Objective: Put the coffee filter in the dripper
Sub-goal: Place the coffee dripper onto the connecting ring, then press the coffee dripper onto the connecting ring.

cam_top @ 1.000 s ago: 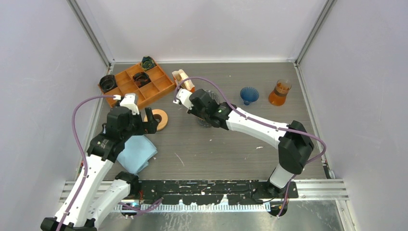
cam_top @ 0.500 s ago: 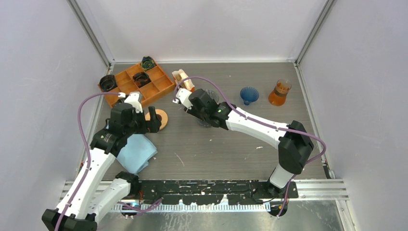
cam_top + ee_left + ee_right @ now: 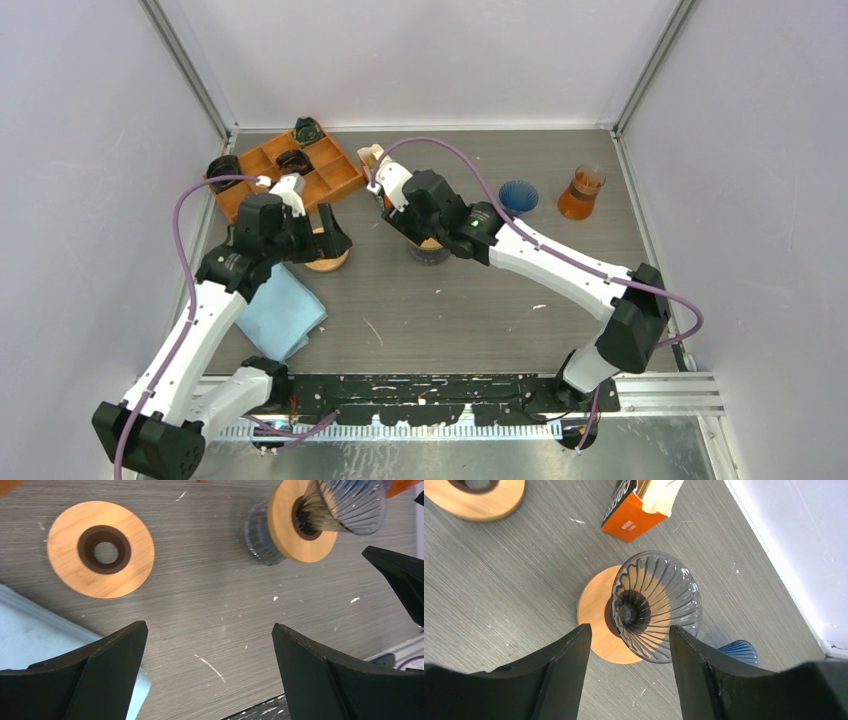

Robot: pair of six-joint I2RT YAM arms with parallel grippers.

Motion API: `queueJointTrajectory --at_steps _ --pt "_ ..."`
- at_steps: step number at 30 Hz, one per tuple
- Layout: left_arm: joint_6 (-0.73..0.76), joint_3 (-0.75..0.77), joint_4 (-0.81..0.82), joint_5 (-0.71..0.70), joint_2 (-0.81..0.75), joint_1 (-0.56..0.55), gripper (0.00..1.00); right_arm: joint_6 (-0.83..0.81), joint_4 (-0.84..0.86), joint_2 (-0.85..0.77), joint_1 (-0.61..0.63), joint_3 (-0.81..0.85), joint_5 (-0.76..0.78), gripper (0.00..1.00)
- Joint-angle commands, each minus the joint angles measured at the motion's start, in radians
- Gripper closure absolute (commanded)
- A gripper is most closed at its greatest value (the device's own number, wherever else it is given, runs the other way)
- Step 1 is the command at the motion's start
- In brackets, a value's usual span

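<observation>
The dripper [image 3: 656, 607] is a clear ribbed glass cone in a wooden collar, standing on a glass base. It also shows in the left wrist view, the dripper [image 3: 345, 505] at the top right. Pale coffee filters [image 3: 659, 492] stick out of an orange box [image 3: 631, 517] just behind it; from above the box [image 3: 372, 155] is partly hidden. My right gripper [image 3: 628, 628] hangs open just above the dripper, with nothing between its fingers. My left gripper [image 3: 209, 625] is wide open over bare table, beside a wooden ring [image 3: 100, 549].
A blue dripper [image 3: 518, 197] and an amber glass carafe [image 3: 582, 192] stand at the back right. An orange compartment tray [image 3: 285, 175] with dark parts sits back left. A light blue cloth [image 3: 285, 315] lies near the left arm.
My right gripper has gone from shut to open and lifted off the dripper. My left arm has moved slightly to the right, over the wooden ring.
</observation>
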Motion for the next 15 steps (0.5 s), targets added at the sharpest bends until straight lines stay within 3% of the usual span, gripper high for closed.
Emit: queueJointTrajectory --at_steps 1,15 --pt "-0.077 0.049 0.099 0.088 0.034 0.003 0.01 0.111 -0.032 -0.05 -0.019 0.075 0.006 0.35" --pt "-0.232 0.129 0.28 0.173 0.219 -0.03 0.02 0.398 -0.091 -0.008 -0.296 0.138 -0.212 0.41"
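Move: Straight ahead of the open right hand, about 5 cm off and 8 cm below, stands the dripper, already free on the connecting ring. From this hand the filter box is some 14 cm ahead and 8 cm left, the blue dripper 12 cm ahead and 19 cm right. For the left hand the filter box lies about 18 cm ahead, 10 cm right and 15 cm lower; the spare wooden ring is 8 cm ahead, 3 cm left. Clearing the dripper's rim, the empty right hand first rises a little under 2 cm, then swings about 6 cm right and 4 cm forward, turning clockwise and rolling its left side up, fingers still part-open. The left hand, wide open, travels some 5 cm right and 3.5 cm forward towards the filter box, easing up late and rolling its left side down about 10 degrees. ##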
